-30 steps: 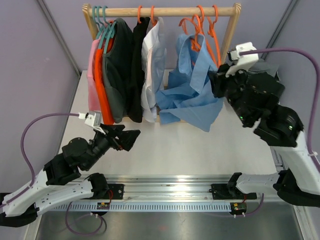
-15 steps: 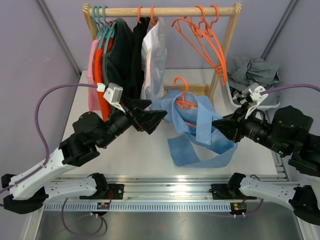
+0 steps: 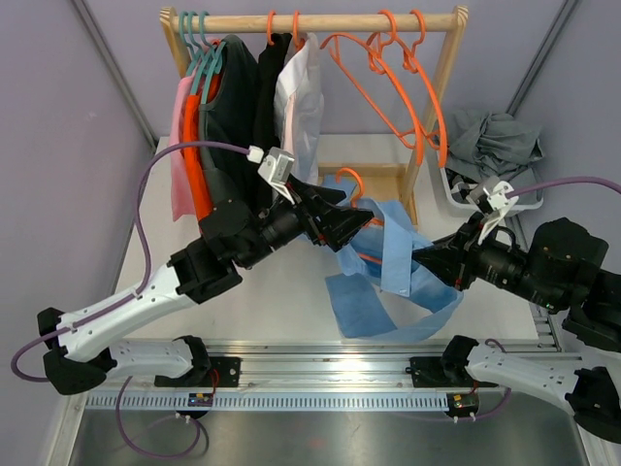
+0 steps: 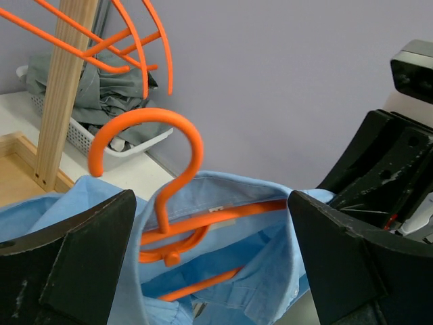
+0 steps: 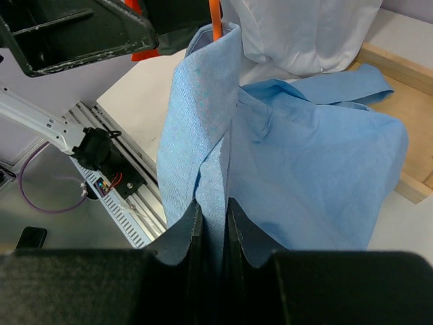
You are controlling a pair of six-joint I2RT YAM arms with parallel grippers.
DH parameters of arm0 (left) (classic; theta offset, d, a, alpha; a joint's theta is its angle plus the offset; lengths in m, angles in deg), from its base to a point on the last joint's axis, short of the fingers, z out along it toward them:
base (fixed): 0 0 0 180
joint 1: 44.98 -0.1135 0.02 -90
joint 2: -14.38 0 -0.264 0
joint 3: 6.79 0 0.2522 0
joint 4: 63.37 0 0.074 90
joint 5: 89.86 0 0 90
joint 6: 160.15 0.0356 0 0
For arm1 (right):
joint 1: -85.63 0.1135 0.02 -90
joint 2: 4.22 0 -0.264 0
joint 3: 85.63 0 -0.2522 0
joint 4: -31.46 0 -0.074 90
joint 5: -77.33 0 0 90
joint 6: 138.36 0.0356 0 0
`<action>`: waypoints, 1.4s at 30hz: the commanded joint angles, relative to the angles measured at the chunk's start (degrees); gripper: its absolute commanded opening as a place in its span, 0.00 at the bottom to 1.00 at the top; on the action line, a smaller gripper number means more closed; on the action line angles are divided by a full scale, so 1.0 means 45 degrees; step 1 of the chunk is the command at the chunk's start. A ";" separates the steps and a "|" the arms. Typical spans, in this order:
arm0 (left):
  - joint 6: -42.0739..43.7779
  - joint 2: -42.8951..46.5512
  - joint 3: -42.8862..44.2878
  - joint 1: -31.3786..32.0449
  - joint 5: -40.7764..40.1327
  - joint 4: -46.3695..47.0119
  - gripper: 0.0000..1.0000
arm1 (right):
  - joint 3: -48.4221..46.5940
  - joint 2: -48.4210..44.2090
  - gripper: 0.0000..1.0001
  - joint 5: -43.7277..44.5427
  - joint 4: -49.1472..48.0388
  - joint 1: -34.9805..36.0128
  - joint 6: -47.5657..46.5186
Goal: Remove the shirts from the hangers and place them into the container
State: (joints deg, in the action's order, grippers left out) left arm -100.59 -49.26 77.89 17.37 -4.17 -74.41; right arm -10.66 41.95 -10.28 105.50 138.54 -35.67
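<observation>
A light blue shirt point(image 3: 393, 254) hangs over the table on an orange hanger point(image 3: 351, 186), off the rack. My right gripper point(image 3: 424, 260) is shut on a fold of its cloth point(image 5: 215, 203). My left gripper point(image 3: 351, 225) is open at the collar. Its fingers point(image 4: 67, 271) stand on either side of the hanger's neck point(image 4: 177, 203) and touch nothing. The white latticed container point(image 3: 454, 190) sits at the far right with a grey shirt point(image 3: 497, 136) in it. Pink, orange, dark grey, black and white shirts point(image 3: 296, 97) hang on the rack.
The wooden rack's rail point(image 3: 310, 21) spans the back, with its right post point(image 3: 439, 87) and flat base point(image 3: 383, 177) close behind the blue shirt. Several empty orange hangers point(image 3: 408, 83) dangle at the rail's right end. Teal hangers point(image 3: 194, 39) hold the left-hand shirts.
The blue shirt has come off the rail, pulled down over the table by my right gripper. My left arm has swung up and right until its open jaws flank the hanger's neck.
</observation>
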 commanded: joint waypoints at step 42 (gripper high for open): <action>0.0395 -0.1249 0.2307 0.0051 -0.1168 0.0920 0.20 | 0.1296 0.0228 0.94 0.0796 -0.0562 0.0079 0.0267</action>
State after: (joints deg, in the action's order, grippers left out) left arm -96.81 -57.02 83.27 17.02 -9.42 -77.45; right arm -5.26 42.06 -8.48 103.46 138.78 -33.79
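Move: The hanger's hook, sticking up from the blue shirt, lies just off the left hand's open fingers, roughly 3 cm ahead and 2 cm to the right, about level. The empty hangers are some 16 cm ahead, 10 cm to the right and 10 cm above; the white shirt is about 15 cm ahead and 10 cm to the left. From the right hand, still gripping the blue shirt, the hook is about 11 cm ahead, 9 cm left and slightly higher. Closing on the orange hook near its neck, the left hand pinches it after easing about 4 cm forward and 2 to 3 cm to the right, then sinks about 2 cm with the hook in hold. The right hand keeps its grip on the blue shirt, drifting down roughly 3 cm and only slightly forward and left, and at the very end spreads its fingers to release the cloth. ##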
